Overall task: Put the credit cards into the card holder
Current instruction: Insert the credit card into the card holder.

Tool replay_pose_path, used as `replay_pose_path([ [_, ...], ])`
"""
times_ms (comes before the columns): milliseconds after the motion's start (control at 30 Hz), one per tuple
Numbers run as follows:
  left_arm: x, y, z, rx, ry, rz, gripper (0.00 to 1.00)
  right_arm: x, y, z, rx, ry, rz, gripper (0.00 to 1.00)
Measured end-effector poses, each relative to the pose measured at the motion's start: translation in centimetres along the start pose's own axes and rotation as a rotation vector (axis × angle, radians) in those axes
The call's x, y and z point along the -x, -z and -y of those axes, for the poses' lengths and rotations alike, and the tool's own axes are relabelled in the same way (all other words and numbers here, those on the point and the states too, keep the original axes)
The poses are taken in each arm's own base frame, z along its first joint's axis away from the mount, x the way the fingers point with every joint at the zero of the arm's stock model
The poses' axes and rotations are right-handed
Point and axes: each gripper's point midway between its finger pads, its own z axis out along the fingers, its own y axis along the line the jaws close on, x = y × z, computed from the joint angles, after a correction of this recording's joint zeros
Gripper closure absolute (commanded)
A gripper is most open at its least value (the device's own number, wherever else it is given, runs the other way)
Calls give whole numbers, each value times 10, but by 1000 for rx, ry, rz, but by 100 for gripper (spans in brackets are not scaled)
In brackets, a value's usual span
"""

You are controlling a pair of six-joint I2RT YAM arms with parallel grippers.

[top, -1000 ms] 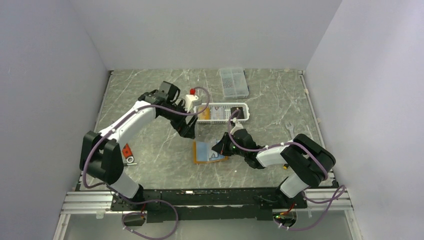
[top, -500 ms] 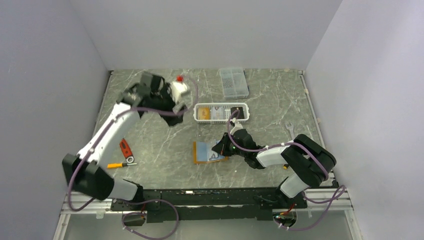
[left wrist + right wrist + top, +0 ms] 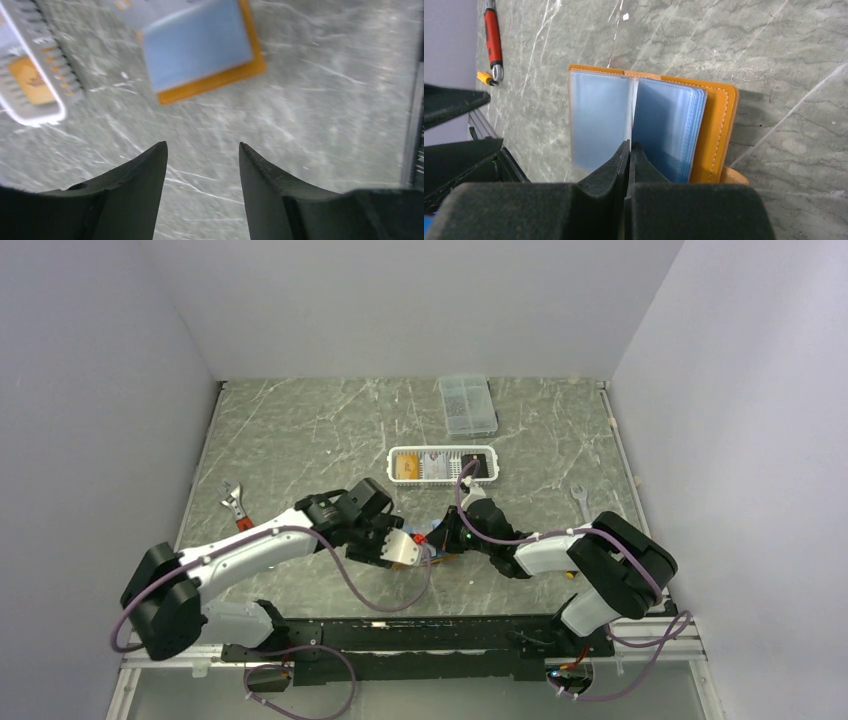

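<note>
The card holder (image 3: 714, 115), orange with pale blue sleeves, lies open on the table and fills the right wrist view. My right gripper (image 3: 629, 145) is shut on an upright sleeve at its middle. From above only an orange sliver of the card holder (image 3: 448, 558) shows, between my right gripper (image 3: 443, 540) and my left gripper (image 3: 418, 548). The left gripper (image 3: 202, 145) is open and empty above bare table, short of the card holder (image 3: 200, 45). An orange-gold credit card (image 3: 405, 468) and a black credit card (image 3: 478, 468) lie in the white basket (image 3: 440, 451).
A clear compartment box (image 3: 467, 405) stands at the back. One red-handled wrench (image 3: 232, 500) lies at the left, another wrench (image 3: 578, 498) at the right. The white basket (image 3: 30, 117) sits behind the left fingers.
My left arm swung from the back left, near the basket, down to the front beside the card holder, and its jaws have narrowed. The right arm has not moved.
</note>
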Motion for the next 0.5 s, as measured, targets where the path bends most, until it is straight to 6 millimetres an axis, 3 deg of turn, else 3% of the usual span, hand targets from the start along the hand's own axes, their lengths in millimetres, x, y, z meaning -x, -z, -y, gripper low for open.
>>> replay_pose_path([
  [133,13,-14,-29,48,-73,-8,38,-1,0,0,-2,-3,-2,100],
  [233,15,-26,-36,69,-129,-10,40,-1,1,1,-5,-5,-4,100],
  [500,1,-63,-16,1,-235,-42,41,0,4,-1,-6,-11,-4,100],
])
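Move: The card holder's middle lies about 9 cm to the right of the left hand, 2 cm ahead and some 8 cm below; its near leaf lies flat. From the right hand it is some 2 cm left, 1 cm back and 2 cm lower. The credit card stands in the right fingers, about 9 cm to the right and 3 cm ahead of the left hand. The white basket is 13 cm right and 18 cm ahead of the left hand. Towards the card holder's left part the left hand first slides forward and to its right, about 3 cm each way, then sinks some 5 cm, turning roughly 10 degrees clockwise. Its fingers stay a little over half open and reach over the near leaf, with no touch to be seen. The right hand stays nearly still, its shut fingers keeping their pinch on the standing credit card. ##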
